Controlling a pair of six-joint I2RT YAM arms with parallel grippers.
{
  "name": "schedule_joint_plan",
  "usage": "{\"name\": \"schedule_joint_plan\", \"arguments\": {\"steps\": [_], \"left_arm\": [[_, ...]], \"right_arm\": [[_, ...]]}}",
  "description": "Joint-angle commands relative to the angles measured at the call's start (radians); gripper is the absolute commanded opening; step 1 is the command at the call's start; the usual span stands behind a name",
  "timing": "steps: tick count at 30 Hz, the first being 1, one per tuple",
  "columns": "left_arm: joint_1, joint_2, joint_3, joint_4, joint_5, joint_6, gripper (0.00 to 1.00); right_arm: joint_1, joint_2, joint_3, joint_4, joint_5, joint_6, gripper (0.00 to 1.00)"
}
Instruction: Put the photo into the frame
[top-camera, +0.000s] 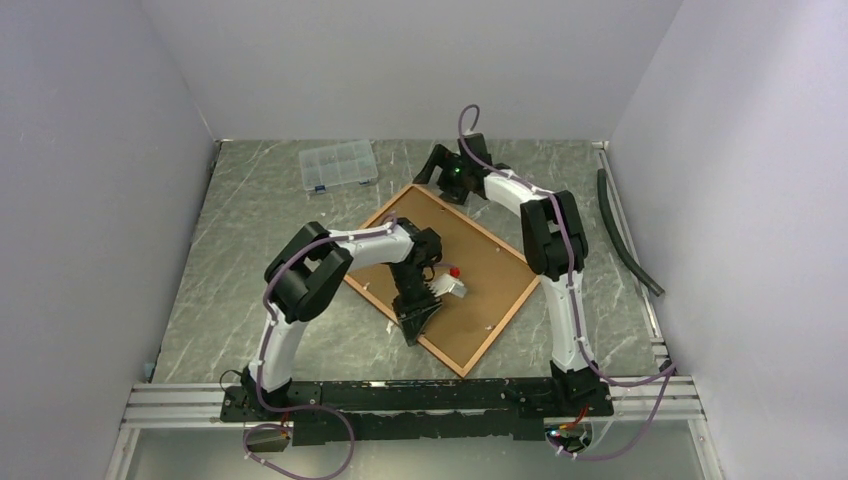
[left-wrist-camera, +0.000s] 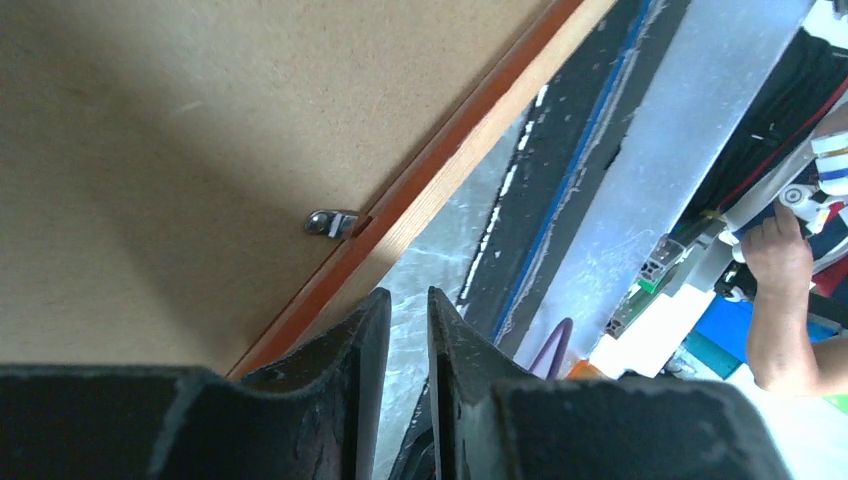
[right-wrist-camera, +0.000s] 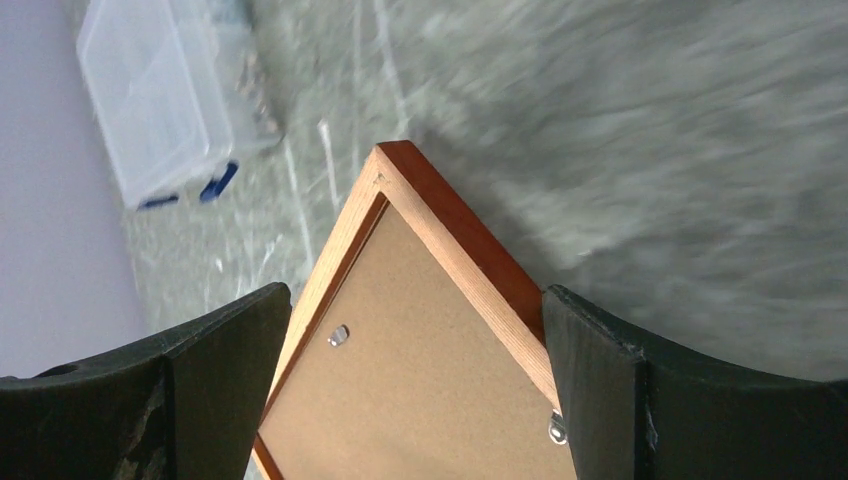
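The frame (top-camera: 505, 318) lies face down on the table, its reddish wooden border around a brown backing board (top-camera: 480, 290). The photo is hidden. My left gripper (top-camera: 413, 335) hovers at the frame's near-left edge (left-wrist-camera: 440, 170). Its jaws stand a narrow gap apart, with only table showing between them (left-wrist-camera: 408, 300). A metal clip (left-wrist-camera: 330, 222) sits on the board just ahead of it. My right gripper (top-camera: 432, 172) is wide open over the frame's far corner (right-wrist-camera: 470, 250), one finger on each side (right-wrist-camera: 415, 300), not touching it. Two clips (right-wrist-camera: 339, 335) show on the board (right-wrist-camera: 420, 380).
A clear plastic compartment box (top-camera: 338, 164) sits at the back left, also seen in the right wrist view (right-wrist-camera: 160, 90). A dark hose (top-camera: 625, 235) runs along the right wall. The arms' base rail (top-camera: 400, 395) borders the near edge.
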Motion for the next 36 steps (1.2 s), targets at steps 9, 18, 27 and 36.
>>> {"name": "schedule_joint_plan", "arguments": {"steps": [9,18,27,36], "left_arm": [[0.177,-0.218,0.179,-0.123,-0.021,0.027,0.33],[0.625,-0.203,0.198,0.068,-0.082,-0.040,0.31],[0.754,-0.084,0.233,0.127,-0.021,0.024,0.31],[0.754,0.028,0.264,0.147,0.027,0.033,0.28]], "right_arm": [[-0.008,-0.174,0.010,-0.158,0.075,-0.075,1.00],[-0.016,-0.574,-0.446,-0.191,0.229,-0.009,1.00],[-0.025,-0.959,-0.801,-0.418,0.293,-0.026,1.00],[-0.029,-1.166,-1.083,-0.397,0.289,0.085,1.00]]}}
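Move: The frame lies face down, askew on the table. From the left hand, beside its near-left long rail (about 1 cm ahead and 1 cm right, 1 cm below), the far-left short rail it heads for is centred some 28 cm ahead, 10 cm left and 2 cm below. From the right hand, the frame's right corner is about 26 cm back, 23 cm right and 4 cm down; the far corner is roughly 6 cm left and 1 cm back. The right hand first finishes its push on the outside of the far-right long rail, a couple of centimetres left and back, then lifts off and swings back about 25 cm and right over the frame to hover just inside its right corner, fingers wide. Meanwhile the left hand comes free of the near-left long rail, rises some 10 cm, arcs forward about 25 cm and left while turning some 45 degrees counter-clockwise, and sinks to just above the far-left short rail near the left corner, its narrow finger gap unchanged. ##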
